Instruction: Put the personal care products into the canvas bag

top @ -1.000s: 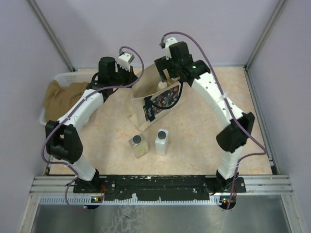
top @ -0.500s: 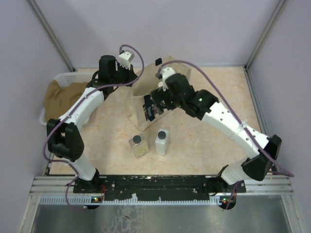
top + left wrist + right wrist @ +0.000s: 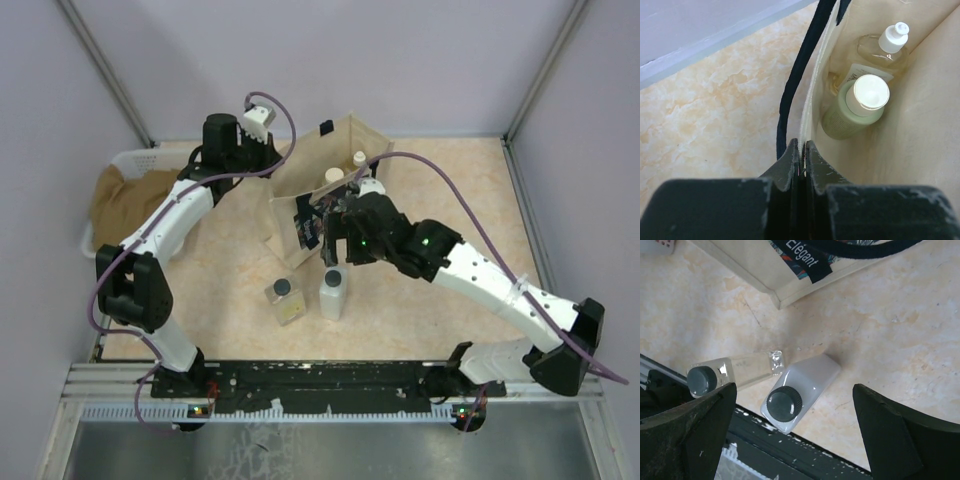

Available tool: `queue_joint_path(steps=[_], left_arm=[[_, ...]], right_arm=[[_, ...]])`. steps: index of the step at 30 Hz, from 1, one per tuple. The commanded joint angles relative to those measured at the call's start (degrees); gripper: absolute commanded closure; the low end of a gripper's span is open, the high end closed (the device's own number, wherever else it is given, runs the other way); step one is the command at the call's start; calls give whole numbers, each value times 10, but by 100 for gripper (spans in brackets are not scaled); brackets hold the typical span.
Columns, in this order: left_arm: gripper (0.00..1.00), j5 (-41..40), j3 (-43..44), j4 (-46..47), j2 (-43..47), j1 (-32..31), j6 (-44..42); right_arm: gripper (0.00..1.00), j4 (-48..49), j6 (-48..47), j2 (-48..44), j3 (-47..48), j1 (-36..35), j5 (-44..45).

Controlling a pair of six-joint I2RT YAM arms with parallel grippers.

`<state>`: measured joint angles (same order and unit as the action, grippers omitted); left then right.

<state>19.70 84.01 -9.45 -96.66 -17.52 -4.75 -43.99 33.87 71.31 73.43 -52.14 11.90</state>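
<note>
The canvas bag (image 3: 345, 140) stands open at the table's back centre. My left gripper (image 3: 800, 148) is shut on the bag's rim (image 3: 812, 100), next to a dark handle (image 3: 800, 75). Inside the bag lie the olive-green bottle (image 3: 852, 110) and the amber clear bottle (image 3: 875, 50); their caps (image 3: 334, 175) show from above. My right gripper (image 3: 795, 387) hangs open above the white rectangular bottle (image 3: 802, 390), holding nothing. The clear square bottle (image 3: 735, 375) stands just left of the white one. In the top view both bottles, white (image 3: 333, 292) and clear (image 3: 284, 300), stand in front of the bag, with the right gripper (image 3: 333, 240) over the white one.
A white plastic basket (image 3: 125, 160) with brown cloth (image 3: 130, 205) sits at the back left. The black base rail (image 3: 320, 378) runs along the table's near edge, close in front of the two standing bottles. Frame posts rise at the back corners.
My right arm has come away from the bag's mouth and swung towards the near side, lower, over the white bottle. The left gripper has kept its hold on the rim.
</note>
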Motion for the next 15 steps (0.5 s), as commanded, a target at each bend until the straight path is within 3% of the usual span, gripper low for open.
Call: queue_joint_path(steps=[1,15], left_arm=[[100,9,8,9,4,5,-3],[100,17,-11,28,7,5,2]], right_arm=[[1,39,88,9,-30,-21,-3],[1,19,120,83,-35,-50,25]])
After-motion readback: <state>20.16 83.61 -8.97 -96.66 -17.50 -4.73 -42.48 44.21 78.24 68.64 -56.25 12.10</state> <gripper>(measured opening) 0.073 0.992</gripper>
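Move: The white bottle with the dark cap stands below the open right hand: its middle lies about 5 cm back, 3 cm to the left and 14 cm down. The clear bottle stands level with it, some 9 cm farther left. The canvas bag's middle is roughly 15 cm ahead and 4 cm left of the right hand. From the left hand, the white bottle is about 30 cm back, 12 cm to the right and 15 cm lower. Heading down onto the white bottle, the empty right hand sinks about 6.5 cm while easing some 2.5 cm left and 2 cm back, slowing towards the end. Its wrist tips about 10 degrees more downward and the fingers stay wide open, coming close around the cap. The left hand stays put, still pinching the bag's rim. ##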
